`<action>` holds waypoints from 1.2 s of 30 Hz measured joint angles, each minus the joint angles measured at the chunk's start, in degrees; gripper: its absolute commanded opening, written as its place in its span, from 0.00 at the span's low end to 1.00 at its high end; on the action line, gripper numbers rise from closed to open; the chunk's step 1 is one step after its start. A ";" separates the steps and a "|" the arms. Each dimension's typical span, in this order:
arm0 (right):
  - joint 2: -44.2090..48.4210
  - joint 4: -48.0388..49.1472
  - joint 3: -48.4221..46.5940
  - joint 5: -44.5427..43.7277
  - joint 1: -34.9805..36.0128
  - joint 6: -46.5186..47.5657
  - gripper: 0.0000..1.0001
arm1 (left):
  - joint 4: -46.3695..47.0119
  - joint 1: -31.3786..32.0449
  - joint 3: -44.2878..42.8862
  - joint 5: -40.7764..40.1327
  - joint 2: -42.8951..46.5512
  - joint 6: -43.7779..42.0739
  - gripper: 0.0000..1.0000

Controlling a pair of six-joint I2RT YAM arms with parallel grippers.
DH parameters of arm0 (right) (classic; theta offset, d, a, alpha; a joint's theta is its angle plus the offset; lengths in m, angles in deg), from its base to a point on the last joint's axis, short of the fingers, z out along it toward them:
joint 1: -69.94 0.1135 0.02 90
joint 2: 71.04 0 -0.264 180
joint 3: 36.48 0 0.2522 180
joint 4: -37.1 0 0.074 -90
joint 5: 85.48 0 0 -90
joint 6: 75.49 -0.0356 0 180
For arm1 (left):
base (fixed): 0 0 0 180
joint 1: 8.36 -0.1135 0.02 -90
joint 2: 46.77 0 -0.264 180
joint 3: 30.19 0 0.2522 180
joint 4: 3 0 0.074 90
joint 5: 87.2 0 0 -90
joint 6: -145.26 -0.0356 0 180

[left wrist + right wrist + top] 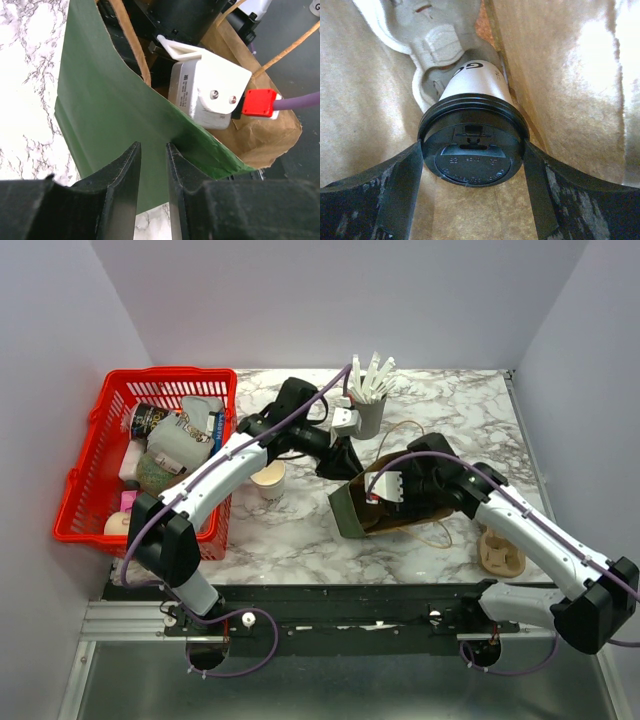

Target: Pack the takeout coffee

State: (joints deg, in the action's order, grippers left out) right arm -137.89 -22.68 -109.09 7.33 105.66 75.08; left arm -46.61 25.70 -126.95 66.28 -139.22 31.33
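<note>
The takeout coffee (475, 85), a white cup with a black lid, lies inside the paper bag (560, 90), its base against a grey moulded holder (432, 40). My right gripper (472, 146) is shut on it, one finger on each side of the lid rim. From above, the right wrist reaches into the bag's mouth (400, 510) and hides the cup. My left gripper (153, 150) hovers at the bag's green wall (100, 100) with its fingers a little apart and nothing pinched between them. In the top view the left gripper (345, 468) sits at the bag's upper left edge.
A red basket (90, 480) of packets stands at the left. A plain cream cup (268, 478) is beside the left arm. A grey cup of white sticks (368, 415) stands behind the bag. A beige pulp carrier (500, 552) lies near the right front edge.
</note>
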 measured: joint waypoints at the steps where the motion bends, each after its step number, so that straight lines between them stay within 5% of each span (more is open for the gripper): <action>1: -0.59 -0.83 -0.74 1.07 -0.33 0.92 0.33 | 0.02 -0.17 0.00 -0.02 -0.02 0.04 0.41; 19: -12.59 -10.95 -11.56 9.14 -3.43 10.95 0.34 | 2.10 -4.02 0.98 -2.86 0.52 4.07 0.67; 36: -24.09 -20.65 -24.20 9.27 -3.87 14.97 0.32 | 6.27 -6.75 5.88 -7.65 7.28 7.93 0.68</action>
State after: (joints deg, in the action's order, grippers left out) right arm -161.97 -43.34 -133.29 16.60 101.79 90.05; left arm -40.33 18.95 -121.08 58.63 -131.94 39.27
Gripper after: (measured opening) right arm 0.827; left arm 0.680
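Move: The right hand is already inside the leaning bag, gripping the lidded coffee cup; the bag's middle lies about 5 cm to its left, 2 cm back and 3 cm below. The cutlery holder stands some 22 cm ahead and 12 cm left of this hand, 9 cm lower, and the spare cup carrier about 12 cm back, 22 cm right and 14 cm lower. From the left hand the bag's middle is level ahead, about 10 cm right and 12 cm below; the paper cup is 8 cm ahead, 18 cm left, 21 cm below. Keeping its grip on the coffee cup inside the bag, the right hand turns by over 20 degrees so its fingers point more steeply down and swing counter-clockwise, shifting about 2 cm left, mostly early on, then sinking 1 cm and reaching some 2.5 cm forward to help stand the bag up. Outside the bag's left side, the left hand opens its fingers markedly and travels about 4 cm forward and 4 cm left, turning 15 degrees counter-clockwise and rising a little towards the end, its tips still close by the rim. ##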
